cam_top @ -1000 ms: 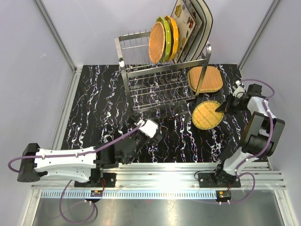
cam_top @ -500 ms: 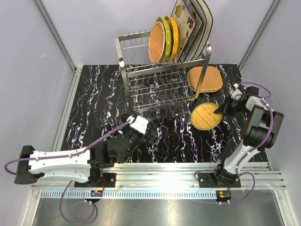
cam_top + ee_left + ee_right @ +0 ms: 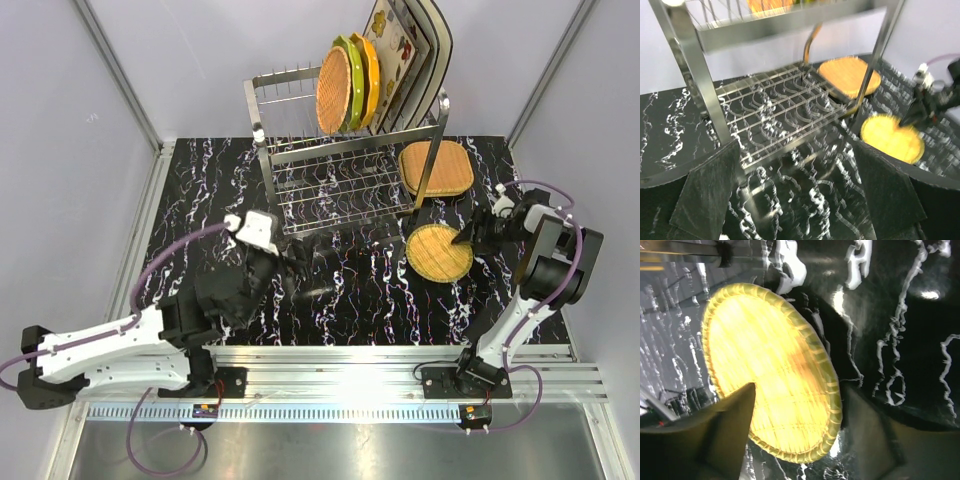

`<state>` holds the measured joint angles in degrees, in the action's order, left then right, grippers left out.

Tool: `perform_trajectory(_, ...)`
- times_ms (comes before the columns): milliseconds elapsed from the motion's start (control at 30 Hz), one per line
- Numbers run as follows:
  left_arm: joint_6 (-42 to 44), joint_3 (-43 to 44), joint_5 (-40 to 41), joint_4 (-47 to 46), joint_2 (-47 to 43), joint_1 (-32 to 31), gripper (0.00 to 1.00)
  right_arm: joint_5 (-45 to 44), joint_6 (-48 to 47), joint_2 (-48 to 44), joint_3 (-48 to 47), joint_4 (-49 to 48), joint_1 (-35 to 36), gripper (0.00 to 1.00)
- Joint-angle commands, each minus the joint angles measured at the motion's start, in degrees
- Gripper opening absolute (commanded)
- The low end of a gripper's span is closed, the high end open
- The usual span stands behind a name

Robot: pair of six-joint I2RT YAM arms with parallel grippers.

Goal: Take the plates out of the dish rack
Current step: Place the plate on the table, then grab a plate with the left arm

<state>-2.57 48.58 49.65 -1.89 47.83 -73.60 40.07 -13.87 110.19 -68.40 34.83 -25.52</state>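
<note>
The steel dish rack (image 3: 345, 165) stands at the back of the table. Its top tier holds upright plates: a tan woven one (image 3: 333, 90), a green one (image 3: 351, 78), an orange one (image 3: 369, 75) and square cream flowered ones (image 3: 400, 48). A squarish tan woven plate (image 3: 436, 167) lies by the rack's right leg. A round woven plate (image 3: 439, 251) (image 3: 772, 370) lies flat on the table. My right gripper (image 3: 470, 233) (image 3: 800, 417) stands open astride its near rim. My left gripper (image 3: 298, 268) (image 3: 800, 195) is open and empty before the rack's (image 3: 775, 107) lower tier.
The table (image 3: 200, 220) is black marble-patterned, bounded by grey walls on three sides. An aluminium rail (image 3: 340, 375) with both arm bases runs along the near edge. In the left wrist view the right arm (image 3: 932, 97) shows beside the round plate (image 3: 892, 137).
My right gripper has opened and let go of the round woven plate, which now lies on the table. My left arm has swung left and forward toward the rack.
</note>
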Motion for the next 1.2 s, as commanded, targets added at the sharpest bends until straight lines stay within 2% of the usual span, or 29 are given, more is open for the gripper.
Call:
perform_trajectory(0, -8.7, 7.8, -5.4, 4.9, 1.2, 4.0, 0.99, -4.1, -5.1, -0.7, -0.9, 0.4, -0.1, 0.82)
perform_trajectory(100, -12.0, 13.2, -9.6, 10.0, 4.4, 7.9, 0.99, -5.5, -6.5, -3.0, -0.9, 1.1, -0.1, 0.90)
perform_trajectory(300, -17.6, 27.4, -19.9, 18.1, 11.7, 16.8, 0.99, -7.7, -10.4, -10.1, -1.8, 3.2, -0.1, 1.00)
perform_trajectory(400, -19.4, 34.6, -26.4, 21.4, 16.5, 21.8, 0.99, -7.3, -12.3, -14.0, -2.0, 4.8, -0.1, 1.00)
perform_trajectory(600, -17.9, 51.2, -34.3, 28.2, 28.5, 28.9, 0.93, 0.3, -11.6, -22.3, -0.6, 7.4, 0.1, 1.00)
perform_trajectory(833, -15.1, 73.5, -38.3, 38.4, 44.5, 33.7, 0.81, 5.6, -7.3, -27.2, 0.8, 7.4, 0.5, 0.99)
perform_trajectory(933, -14.5, 80.2, -38.8, 41.1, 50.0, 34.7, 0.75, 6.5, -5.9, -28.5, 1.3, 6.9, 0.5, 0.99)
perform_trajectory(1033, -13.3, 84.1, -38.0, 42.2, 52.9, 35.1, 0.72, 7.0, -4.9, -29.0, 1.3, 6.5, 0.5, 0.99)
perform_trajectory(1167, -12.6, 84.5, -38.0, 40.7, 55.1, 35.1, 0.69, 7.6, -4.1, -29.2, 1.3, 6.0, 0.5, 0.99)
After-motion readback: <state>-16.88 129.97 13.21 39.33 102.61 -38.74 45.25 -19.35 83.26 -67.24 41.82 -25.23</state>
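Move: The round woven plate in the rack is about 31 cm ahead of the left hand, 8 cm to its right and 9 cm above. Against that plate's right side stand the green plate, 3 cm to the right of it, and the orange plate, 6 cm. The right hand is at the edge of the round plate laid on the table, whose middle is some 7 cm left, 3 cm back and 2 cm below; the square plate lies about 18 cm ahead and 8 cm left. Forward and up goes the empty left hand, some 20 cm out and a little right towards the woven plate in the rack, climbing about 14 cm and then sinking 3–4 cm as it tips down roughly 15 degrees and its fingers narrow partway. Meanwhile the right hand opens fully, shifts slightly right, then rises about 14 cm off the laid plate, its fingertips tilting up some 20 degrees. ##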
